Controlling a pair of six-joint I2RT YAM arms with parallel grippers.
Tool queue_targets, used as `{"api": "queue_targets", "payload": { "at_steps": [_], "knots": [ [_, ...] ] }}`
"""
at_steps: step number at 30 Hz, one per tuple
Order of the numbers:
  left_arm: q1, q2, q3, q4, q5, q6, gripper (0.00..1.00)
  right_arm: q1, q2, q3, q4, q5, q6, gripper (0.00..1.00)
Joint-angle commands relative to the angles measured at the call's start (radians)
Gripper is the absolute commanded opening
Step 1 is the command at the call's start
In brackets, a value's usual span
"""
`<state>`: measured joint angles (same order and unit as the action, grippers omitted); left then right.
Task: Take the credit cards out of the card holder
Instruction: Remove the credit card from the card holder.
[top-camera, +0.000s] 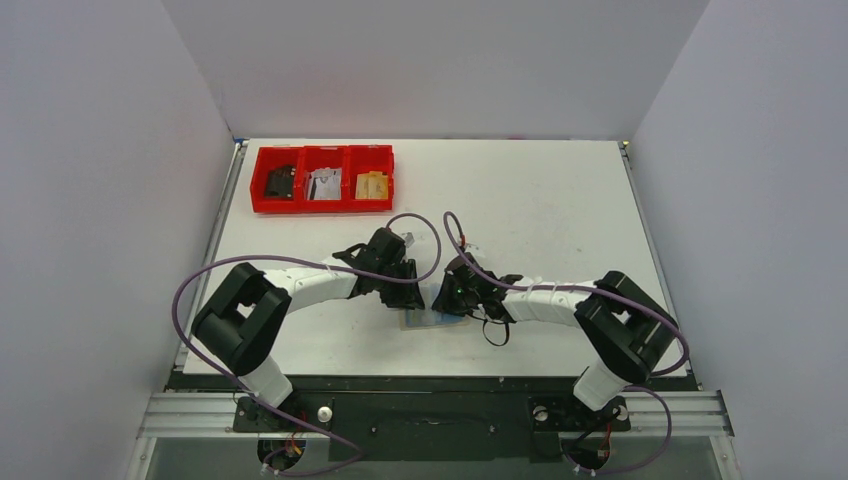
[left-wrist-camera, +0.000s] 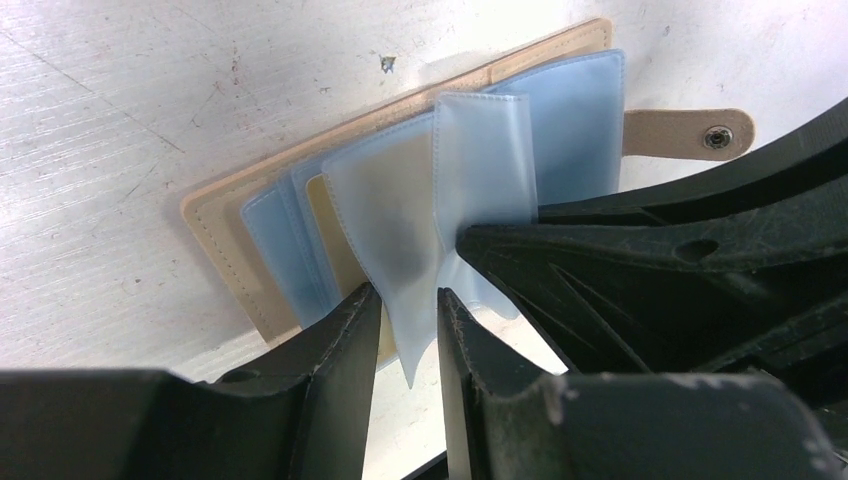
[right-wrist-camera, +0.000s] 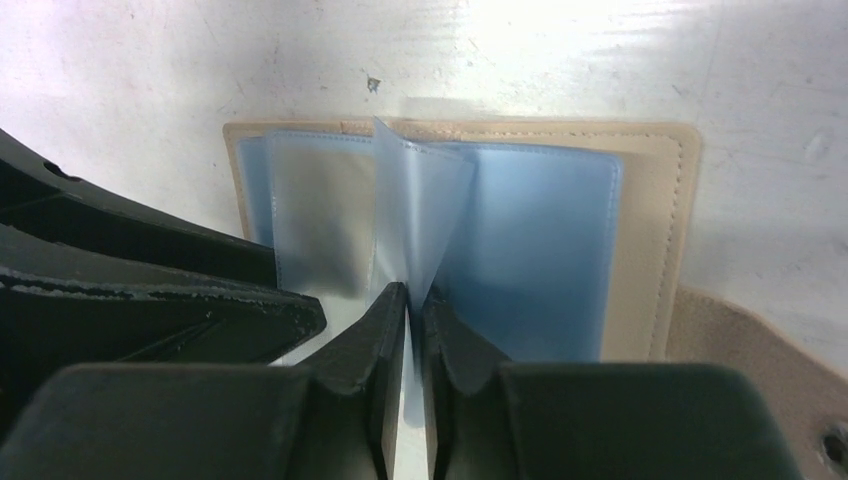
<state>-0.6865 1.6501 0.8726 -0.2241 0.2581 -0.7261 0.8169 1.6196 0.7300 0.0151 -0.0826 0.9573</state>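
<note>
The card holder (top-camera: 435, 320) lies open on the white table, tan with stitched edges (left-wrist-camera: 225, 235) (right-wrist-camera: 660, 230) and several translucent blue pockets fanned up from its spine. I cannot tell the credit cards apart from the pockets. My right gripper (right-wrist-camera: 412, 295) (top-camera: 447, 295) is shut on the lower edge of one upright pocket leaf (right-wrist-camera: 415, 215). My left gripper (left-wrist-camera: 405, 295) (top-camera: 408, 285) faces it from the other side. Its jaws stand a little apart, with the corner of a cloudy pocket leaf (left-wrist-camera: 390, 230) hanging between them.
A tan snap strap (left-wrist-camera: 690, 133) (right-wrist-camera: 740, 340) sticks out from the holder's side. A red three-compartment tray (top-camera: 320, 206) with small items stands at the back left. Grey walls close in the table on three sides. The two grippers are nearly touching.
</note>
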Motion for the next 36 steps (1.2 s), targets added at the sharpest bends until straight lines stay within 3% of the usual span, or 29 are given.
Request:
{"api": "queue_targets", "payload": {
  "at_steps": [1, 6, 10, 23, 36],
  "knots": [
    [-0.007, -0.004, 0.0, 0.058, 0.021, -0.011, 0.25, -0.007, -0.07, 0.02, -0.11, 0.045, -0.029, 0.12],
    [-0.006, 0.0, -0.011, 0.093, 0.043, -0.023, 0.25, -0.007, -0.135, 0.037, -0.161, 0.062, -0.035, 0.3],
    [-0.006, 0.009, -0.02, 0.128, 0.065, -0.036, 0.28, -0.007, -0.171, 0.045, -0.194, 0.078, -0.037, 0.35],
    [-0.008, 0.011, -0.041, 0.259, 0.14, -0.094, 0.46, -0.026, -0.272, 0.03, -0.255, 0.132, -0.039, 0.36],
    [-0.04, 0.05, 0.032, 0.287, 0.154, -0.105, 0.52, -0.048, -0.397, 0.012, -0.32, 0.209, -0.027, 0.36]
  ]
}}
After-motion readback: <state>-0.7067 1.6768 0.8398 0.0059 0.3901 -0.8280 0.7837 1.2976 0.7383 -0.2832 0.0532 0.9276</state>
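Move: Between the right fingers, the clear page of the card holder is still pinched. From the left hand the page's middle lies about 2 cm right and 1 cm ahead, about 1 cm lower. The gold card under it sits some 2 cm right of the left hand, 1 cm ahead and 2 cm below. From the right hand the card is about 4 cm left, 1 cm ahead and 2 cm lower; the strap lies roughly 8 cm right, level with it, 2 cm below. Opening its fingers, the right hand lets go of the clear page and withdraws up and to its right, about 6 cm up and 5 cm across. The left hand carries the page's near end about 4 cm rightward, rising 2 cm, its fingertips swinging some 10 degrees to the right as the fingers spread; one finger ends against the page. ##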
